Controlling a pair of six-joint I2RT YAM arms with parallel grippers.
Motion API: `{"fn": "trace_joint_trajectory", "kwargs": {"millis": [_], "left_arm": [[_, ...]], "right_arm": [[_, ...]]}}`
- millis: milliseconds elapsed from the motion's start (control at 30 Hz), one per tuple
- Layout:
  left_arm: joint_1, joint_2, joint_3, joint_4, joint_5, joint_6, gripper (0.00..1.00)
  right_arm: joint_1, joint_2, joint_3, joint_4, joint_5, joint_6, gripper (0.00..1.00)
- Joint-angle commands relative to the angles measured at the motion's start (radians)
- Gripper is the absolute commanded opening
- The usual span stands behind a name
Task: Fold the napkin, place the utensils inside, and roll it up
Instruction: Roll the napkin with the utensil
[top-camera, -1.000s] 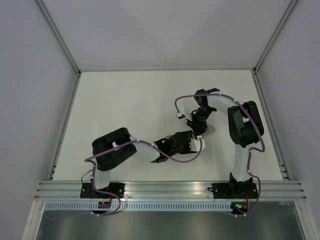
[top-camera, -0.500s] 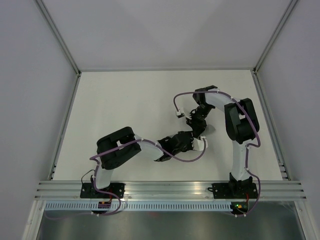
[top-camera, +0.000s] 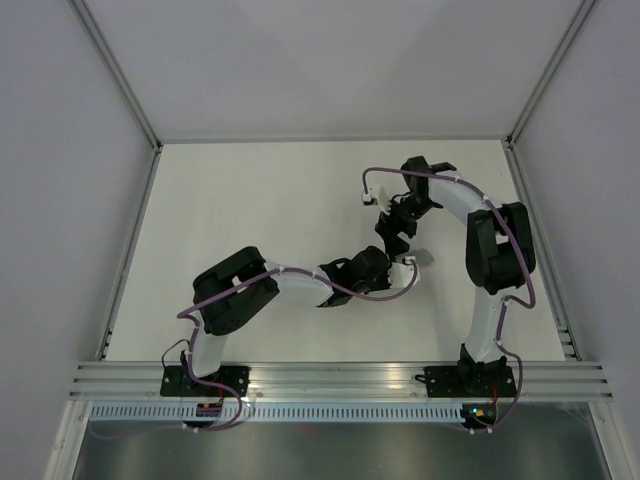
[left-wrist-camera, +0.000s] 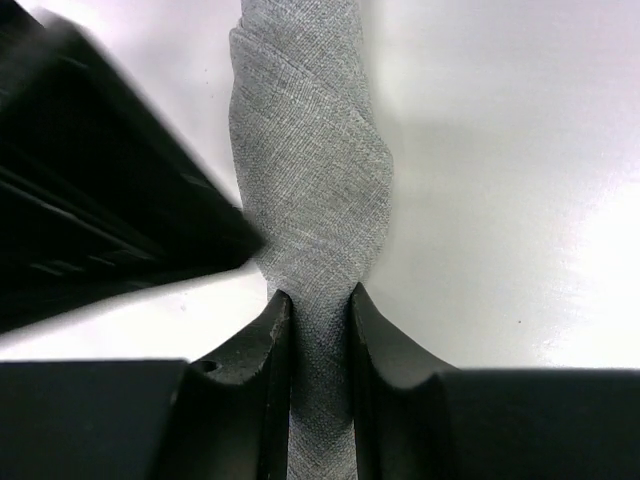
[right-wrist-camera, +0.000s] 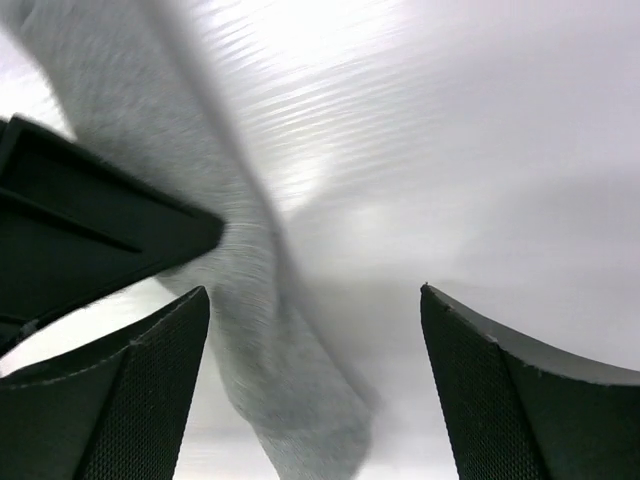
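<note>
The napkin (left-wrist-camera: 315, 150) is a grey cloth rolled into a narrow, twisted roll lying on the white table. My left gripper (left-wrist-camera: 320, 300) is shut on the near end of the roll, with both fingers pressed against the fabric. My right gripper (right-wrist-camera: 315, 300) hangs just above the roll with its jaws wide open and nothing between its pads. The napkin (right-wrist-camera: 280, 400) runs under its left finger, blurred. In the top view only a small grey end of the napkin (top-camera: 421, 257) shows beside the left gripper (top-camera: 392, 268) and the right gripper (top-camera: 393, 238). The utensils are hidden.
The two wrists crowd together right of the table's centre. A black part of the other arm fills the left side of each wrist view. Grey walls and metal rails (top-camera: 130, 250) border the white table (top-camera: 250, 200).
My right gripper has opened, let go of the napkin and drawn back towards the far side. My left gripper has closed on the roll.
</note>
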Motion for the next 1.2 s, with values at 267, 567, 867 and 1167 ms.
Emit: {"fn": "trace_joint_trajectory", "kwargs": {"millis": [267, 567, 867, 1167], "left_arm": [[0.010, 0.085, 0.085, -0.237, 0.061, -0.378, 0.18], [0.012, 0.148, 0.215, -0.368, 0.052, -0.625, 0.20], [0.012, 0.209, 0.292, -0.431, 0.046, -0.792, 0.22], [0.012, 0.263, 0.347, -0.474, 0.044, -0.917, 0.23]], "right_arm": [[-0.169, -0.276, -0.035, 0.322, 0.111, 0.467, 0.77], [-0.190, -0.374, -0.229, 0.265, 0.221, 0.465, 0.60], [-0.199, -0.320, -0.301, 0.283, 0.252, 0.547, 0.56], [-0.201, -0.353, -0.312, 0.257, 0.301, 0.564, 0.54]]}}
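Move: The left hand already pinches the rolled napkin near its middle, and the patch of table it carries the napkin to lies about 6 cm to its right, some 2 cm lower. The roll's free end is roughly 4 cm ahead and 4 cm right of the left hand, about 1 cm lower. That same free end lies about 3 cm beneath the open right hand, a centimetre back and a centimetre to its right. Arcing forward and up some 8 to 9 cm, the already open right hand clears the roll, then swings back down. It ends about 10 cm to the right, turned some 40 degrees clockwise, its fingers partly closed beside the free end. Meanwhile the left hand keeps its pinch, slides about 5 cm right at one height and rolls some 45 degrees about its fingers, counter-clockwise seen from behind them, turning the napkin with it. ##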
